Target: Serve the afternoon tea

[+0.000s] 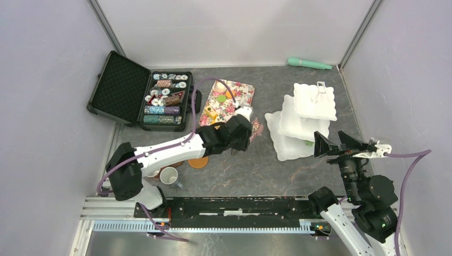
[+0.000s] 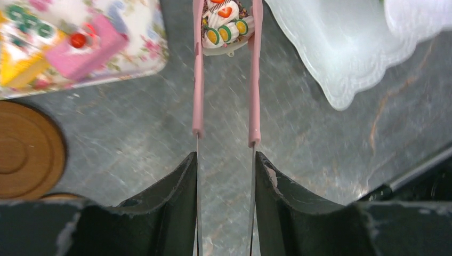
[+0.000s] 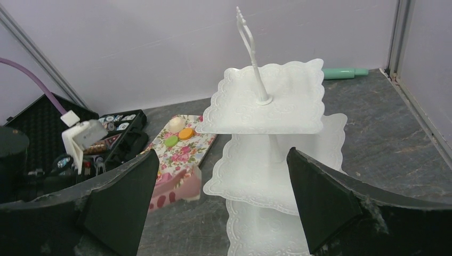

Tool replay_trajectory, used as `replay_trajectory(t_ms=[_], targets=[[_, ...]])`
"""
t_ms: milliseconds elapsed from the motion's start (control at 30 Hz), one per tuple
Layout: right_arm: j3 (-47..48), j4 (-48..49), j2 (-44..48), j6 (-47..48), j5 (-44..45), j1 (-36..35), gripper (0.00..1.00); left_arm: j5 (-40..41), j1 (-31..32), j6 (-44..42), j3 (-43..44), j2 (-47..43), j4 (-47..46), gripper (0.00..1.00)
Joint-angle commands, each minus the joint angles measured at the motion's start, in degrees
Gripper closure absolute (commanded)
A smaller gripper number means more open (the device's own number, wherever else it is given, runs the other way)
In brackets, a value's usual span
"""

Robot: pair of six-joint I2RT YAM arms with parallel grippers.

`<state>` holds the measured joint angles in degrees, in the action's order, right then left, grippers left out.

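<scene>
My left gripper (image 2: 226, 160) is shut on a pair of tongs (image 2: 198, 80) with thin metal arms and pink tips. The tips pinch a small white toy pastry (image 2: 226, 29) with green and orange rounds and a red heart, just off the tabletop between the floral tray (image 2: 122, 64) and the lowest tier of the white scallop-edged stand (image 2: 346, 48). In the top view that gripper (image 1: 242, 130) hangs left of the stand (image 1: 306, 114). My right gripper (image 1: 336, 143) stands open and empty in front of the stand (image 3: 266, 101). More pastries (image 3: 178, 137) lie on the tray.
A brown saucer (image 1: 198, 162) and a white mug (image 1: 169, 175) sit by the left arm. An open black case of poker chips (image 1: 160, 101) stands at the back left. A green stick-shaped object (image 1: 309, 64) lies along the back wall. Purple walls close in the left, back and right sides.
</scene>
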<state>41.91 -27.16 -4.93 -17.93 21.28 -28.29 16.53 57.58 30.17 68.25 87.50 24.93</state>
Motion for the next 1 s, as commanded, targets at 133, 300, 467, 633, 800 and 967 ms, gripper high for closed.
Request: replay_trajectory(t_ms=[133,300,467,633,800,967], targets=[[1.66,-0.30,2.40,1.52,1.56,-0.17,0.02,2.77,8.88,1.80,-3.64,-0.89,-12.41,0.67],[2.66,-1.13,1.41,2.12,1.57,-0.18,0.02,2.32,9.96,1.17,-2.77,2.34,-16.48,0.67],[1.98,-0.98,1.54,1.34,1.90,-0.18,0.02,1.07,9.98,-0.20,-0.03,6.54,-19.39,0.67],[1.04,-0.93,1.54,0.11,1.77,-0.18,0.02,-2.92,10.02,0.76,0.93,11.20,-23.24,0.67],[-0.32,0.19,2.78,-0.34,2.07,-0.18,0.02,-3.79,10.02,-0.22,5.08,16.08,-23.29,0.65],[-0.27,0.17,2.73,-0.33,1.72,-0.18,0.02,-2.84,10.06,0.09,7.17,18.88,-22.28,0.59]])
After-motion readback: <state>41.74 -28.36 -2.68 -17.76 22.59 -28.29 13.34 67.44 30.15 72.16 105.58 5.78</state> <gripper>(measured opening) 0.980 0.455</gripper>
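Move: Some 19 cm to the left hand's right, about 4 cm farther out and roughly 11 cm lower, lies the near left part of the stand's bottom tier. The green macaron is 10 cm to the right of that spot and 2 cm farther out; the middle tier overhangs it, about 11 cm ahead and 24 cm right of the hand. The floral tray sits 23 cm ahead, 6 cm left. From the right hand that spot is 8 cm ahead, 8 cm left and far below. Carrying the small decorated cake, still pinched in the pink tongs, the left hand swings right and first back about 5 cm, then goes on right and down, edging slightly forward, to bring the tong jaws in between the bottom and middle tiers. About 12 cm right in all and some 6 cm lower, turning about 10 degrees clockwise; the fingers keep their hold on the tongs. ##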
